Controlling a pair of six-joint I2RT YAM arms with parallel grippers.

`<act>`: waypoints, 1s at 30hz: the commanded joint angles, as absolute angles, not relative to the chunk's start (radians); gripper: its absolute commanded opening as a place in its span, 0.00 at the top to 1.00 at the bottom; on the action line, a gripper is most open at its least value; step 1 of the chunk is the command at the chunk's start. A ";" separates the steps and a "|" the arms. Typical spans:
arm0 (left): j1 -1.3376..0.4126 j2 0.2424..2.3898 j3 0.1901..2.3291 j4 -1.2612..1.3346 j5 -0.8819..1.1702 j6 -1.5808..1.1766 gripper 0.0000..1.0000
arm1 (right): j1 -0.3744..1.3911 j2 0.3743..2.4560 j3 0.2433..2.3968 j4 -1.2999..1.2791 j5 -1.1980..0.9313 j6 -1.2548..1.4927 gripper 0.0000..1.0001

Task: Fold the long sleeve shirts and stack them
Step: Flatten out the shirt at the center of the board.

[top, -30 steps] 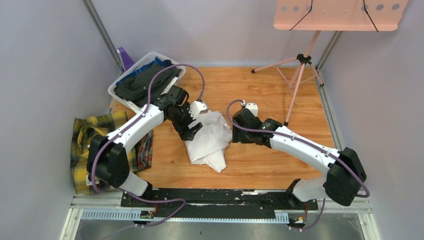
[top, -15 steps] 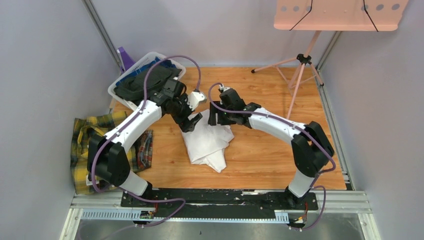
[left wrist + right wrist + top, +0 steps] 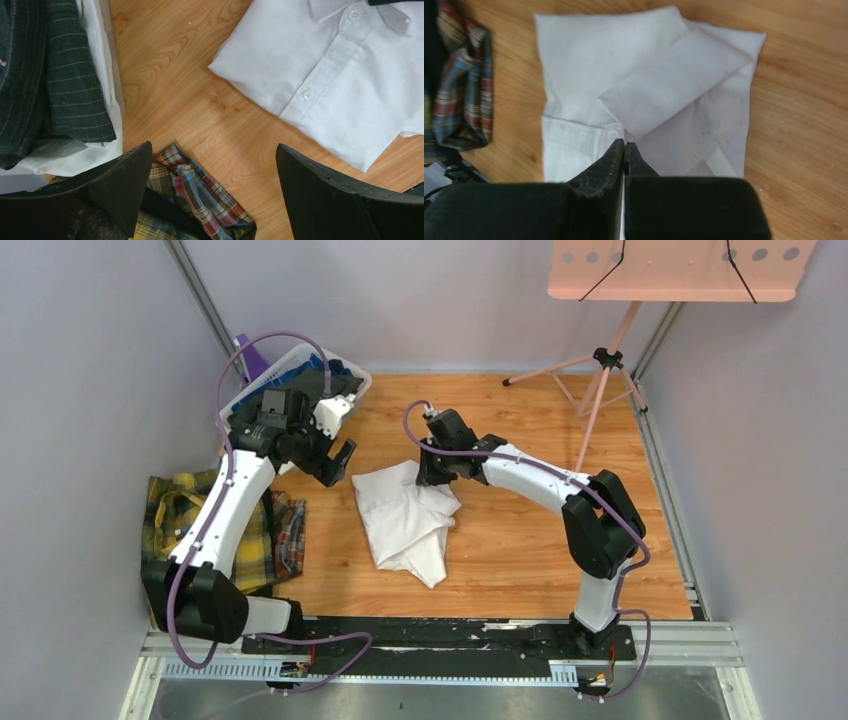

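Note:
The white long sleeve shirt [image 3: 405, 525] lies partly folded on the wooden table, button placket showing [image 3: 340, 75], a sleeve folded across it [image 3: 624, 65]. My right gripper [image 3: 430, 472] is shut, its tips [image 3: 624, 143] down at the shirt's far collar edge; whether cloth is pinched between them does not show. The yellow-and-green plaid shirt [image 3: 175, 530] lies bunched at the table's left edge, a red-blue checked part [image 3: 200, 195] beside it. Open and holding nothing, my left gripper [image 3: 340, 462] hovers over bare wood [image 3: 214, 147] between the two shirts.
A white laundry basket [image 3: 356, 375] with dark striped clothes [image 3: 50, 75] stands at the back left, under my left arm. A pink music stand [image 3: 600, 390] is at the back right. Grey walls close in both sides.
My left gripper pulled back off the white shirt toward the basket. The right arm reached forward to the shirt's far edge and its jaws shut. The shirt now lies flatter and slightly further left.

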State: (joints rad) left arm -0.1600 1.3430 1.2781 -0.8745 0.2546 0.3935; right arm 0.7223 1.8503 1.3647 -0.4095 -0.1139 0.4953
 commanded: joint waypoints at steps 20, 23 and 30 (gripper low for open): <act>-0.160 1.319 1.398 -0.580 0.660 0.164 0.00 | 0.781 1.319 1.725 -0.472 -0.269 0.196 1.00; -0.160 1.332 1.401 -0.455 0.838 0.074 0.00 | 0.780 1.370 1.838 -0.490 -0.314 0.179 1.00; -0.160 1.339 1.409 -0.681 1.177 0.313 0.00 | 0.779 1.446 1.995 -0.552 -0.076 0.111 1.00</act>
State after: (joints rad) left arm -0.1608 1.3640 1.4021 -0.5686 0.9665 0.1856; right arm 0.7822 1.4441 1.8980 -0.5541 -0.1844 0.1841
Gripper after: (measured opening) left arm 0.998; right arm 0.015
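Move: Over the left part of the board, the open left hand has the middle of the white shirt about 11 cm to its right, 8 cm back and 14 cm below. From the left hand the bin lies some 14 cm ahead and 12 cm left, the red checked shirt about 11 cm back and 13 cm left. The right hand already pinches the white shirt near its far right part; the shirt's middle is roughly 7 cm back, 3 cm left and 4 cm lower. Hoisting the pinched white shirt, the right hand goes almost straight up by about 38 cm, fast at first then easing, drifting some 5 cm back, its wrist tipping up until the shut fingers point nearly level to the left. The open left hand, after a small dip back, swings about 11 cm right and 12 cm up towards the raised shirt, rolling its right side up and turning clockwise, not yet touching the cloth. ##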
